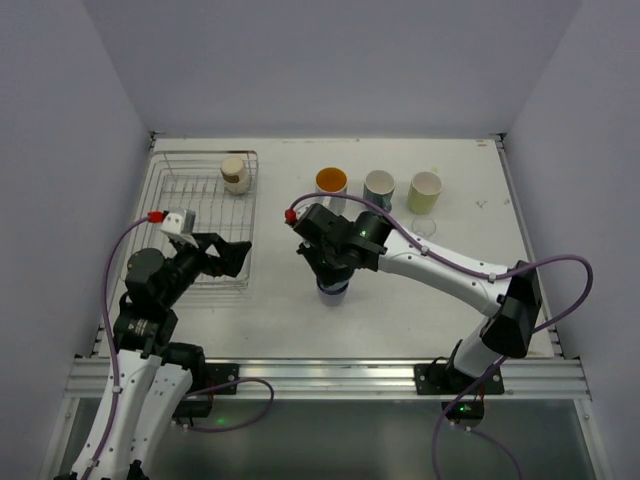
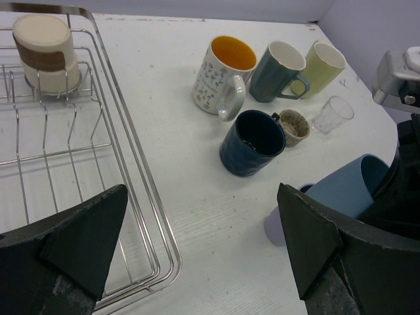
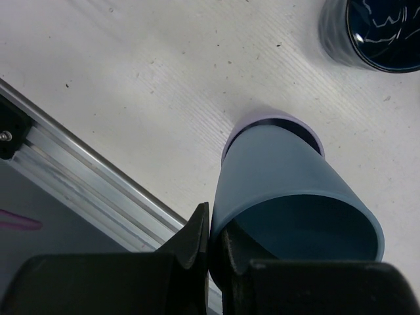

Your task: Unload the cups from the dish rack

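The dish rack [image 1: 196,196] sits at the far left with one beige, brown-banded cup [image 1: 235,173] [image 2: 46,52] standing in its far corner. My left gripper [image 1: 225,255] [image 2: 200,239] hangs open over the rack's near right corner, holding nothing. My right gripper [image 1: 333,272] [image 3: 215,243] is shut on the rim of the light blue cup [image 3: 289,190] [image 2: 344,187], one finger inside and one outside. That cup is tilted, its base inside the lavender cup [image 3: 262,119] [image 2: 279,226] on the table. The navy mug [image 2: 252,141] stands just beyond.
Orange-inside mug [image 2: 220,75], grey mug [image 2: 275,71] and pale yellow-green mug [image 2: 320,67] stand in a row at the back. A small speckled cup [image 2: 293,126] and a clear glass [image 2: 333,113] sit near them. The metal table rail [image 3: 79,177] runs close below the right gripper.
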Robot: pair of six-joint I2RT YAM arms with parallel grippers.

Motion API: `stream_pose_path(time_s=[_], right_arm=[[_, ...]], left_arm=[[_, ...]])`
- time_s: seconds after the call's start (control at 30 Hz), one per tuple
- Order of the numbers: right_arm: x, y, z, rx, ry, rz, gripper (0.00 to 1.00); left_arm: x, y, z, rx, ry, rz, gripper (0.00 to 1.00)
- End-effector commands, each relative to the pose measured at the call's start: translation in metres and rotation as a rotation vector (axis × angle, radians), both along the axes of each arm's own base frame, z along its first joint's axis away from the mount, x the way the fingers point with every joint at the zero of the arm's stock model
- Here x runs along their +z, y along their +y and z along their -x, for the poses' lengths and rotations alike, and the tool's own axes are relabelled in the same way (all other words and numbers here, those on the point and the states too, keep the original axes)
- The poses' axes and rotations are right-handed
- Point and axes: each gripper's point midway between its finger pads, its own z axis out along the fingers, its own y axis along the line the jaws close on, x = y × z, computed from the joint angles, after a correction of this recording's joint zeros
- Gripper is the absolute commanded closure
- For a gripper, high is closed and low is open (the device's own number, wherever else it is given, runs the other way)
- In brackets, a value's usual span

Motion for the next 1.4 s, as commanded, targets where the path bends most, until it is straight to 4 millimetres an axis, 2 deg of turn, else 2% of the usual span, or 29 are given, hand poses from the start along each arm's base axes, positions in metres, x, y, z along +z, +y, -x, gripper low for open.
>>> stream_pose_path(time_s=[0.0,0.03,0.1,0.17,0.23,0.27,0.4,0.47,0.57,0.6,0.63,0.7,0.73,0.8,0.83,0.9,0.93,0.97,1.13,1.2,1.37], right_arm=[[-0.008,0.009,0.01,0.049,0.044,-0.016,0.99],[-0.009,0.009,0.008,0.044,0.032,-0.015,0.97],[-0.008,0.01,0.005,0.041,0.016,-0.024,0.87],[-0.008,0.012,0.003,0.047,0.001,-0.034,0.74],[-0.009,0.011,0.0,0.04,-0.015,-0.027,0.66],[-0.008,0.01,-0.002,0.038,-0.027,-0.026,0.57],[0.006,0.013,-0.008,0.036,-0.081,-0.075,0.39],[0.014,0.013,-0.009,0.037,-0.103,-0.101,0.38],[0.035,0.013,-0.01,0.031,-0.152,-0.181,0.36],[0.048,0.013,-0.009,0.03,-0.184,-0.237,0.36],[0.055,0.012,-0.009,0.026,-0.201,-0.268,0.35],[0.072,0.01,-0.008,0.021,-0.253,-0.363,0.35],[0.078,0.009,-0.007,0.018,-0.272,-0.395,0.35],[0.08,0.008,-0.008,0.009,-0.307,-0.463,0.35],[0.092,0.002,-0.006,-0.006,-0.333,-0.51,0.35],[0.09,-0.001,-0.004,-0.015,-0.352,-0.553,0.35],[0.097,-0.005,-0.002,-0.022,-0.368,-0.585,0.35],[0.089,-0.008,0.0,-0.023,-0.364,-0.586,0.35],[0.092,-0.014,0.005,-0.027,-0.391,-0.662,0.35],[0.089,-0.017,0.006,-0.029,-0.397,-0.673,0.35],[0.082,-0.019,0.006,-0.028,-0.4,-0.663,0.35]], left_arm=[[-0.007,0.006,-0.005,0.034,0.026,-0.034,0.0],[-0.011,0.007,-0.008,0.045,0.042,-0.037,0.0],[-0.01,0.009,-0.011,0.068,0.054,-0.025,0.0],[-0.009,0.009,-0.015,0.081,0.072,-0.007,0.0],[-0.006,0.008,-0.022,0.087,0.079,0.005,0.0],[-0.002,0.008,-0.026,0.095,0.076,0.019,0.0],[0.005,0.01,-0.047,0.139,0.096,0.043,0.0],[0.002,0.011,-0.062,0.165,0.126,0.047,0.0],[0.003,0.025,-0.094,0.275,0.132,0.029,0.0],[0.007,0.03,-0.106,0.318,0.121,0.028,0.0],[0.005,0.03,-0.124,0.339,0.147,0.028,0.0],[0.008,0.031,-0.149,0.372,0.151,0.05,0.01],[0.006,0.028,-0.173,0.372,0.174,0.042,0.01],[0.002,0.031,-0.196,0.404,0.213,0.016,0.02],[0.004,0.032,-0.221,0.415,0.216,-0.017,0.03],[0.003,0.043,-0.242,0.464,0.213,-0.067,0.03],[0.002,0.047,-0.259,0.477,0.208,-0.102,0.04],[-0.001,0.057,-0.267,0.505,0.212,-0.119,0.04],[-0.031,0.08,-0.305,0.497,0.241,-0.221,0.04],[-0.05,0.081,-0.313,0.478,0.269,-0.253,0.05],[-0.076,0.068,-0.325,0.381,0.287,-0.278,0.05]])
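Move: The purple cup, into which the blue cup in the right fingers is going, stands about 4 cm ahead of the right hand, 2 cm left and 11 cm below; the dark blue mug is some 13 cm beyond it, directly in line. From the empty left hand the cream cup, upside down in the rack, is roughly 32 cm ahead, 6 cm left and 17 cm below. The patterned mug stands 26 cm to the right of the cream cup and 5 cm nearer. The blue cup, still pinched by its rim, is lowered about a centimetre further into the purple cup; then the right fingers open and the hand rises clear, tipping up to point left and forward. Meanwhile the open left hand speeds some 30 cm forward, veering left and sinking towards the end, turning counter-clockwise and tipping down to hang above the cream cup. ##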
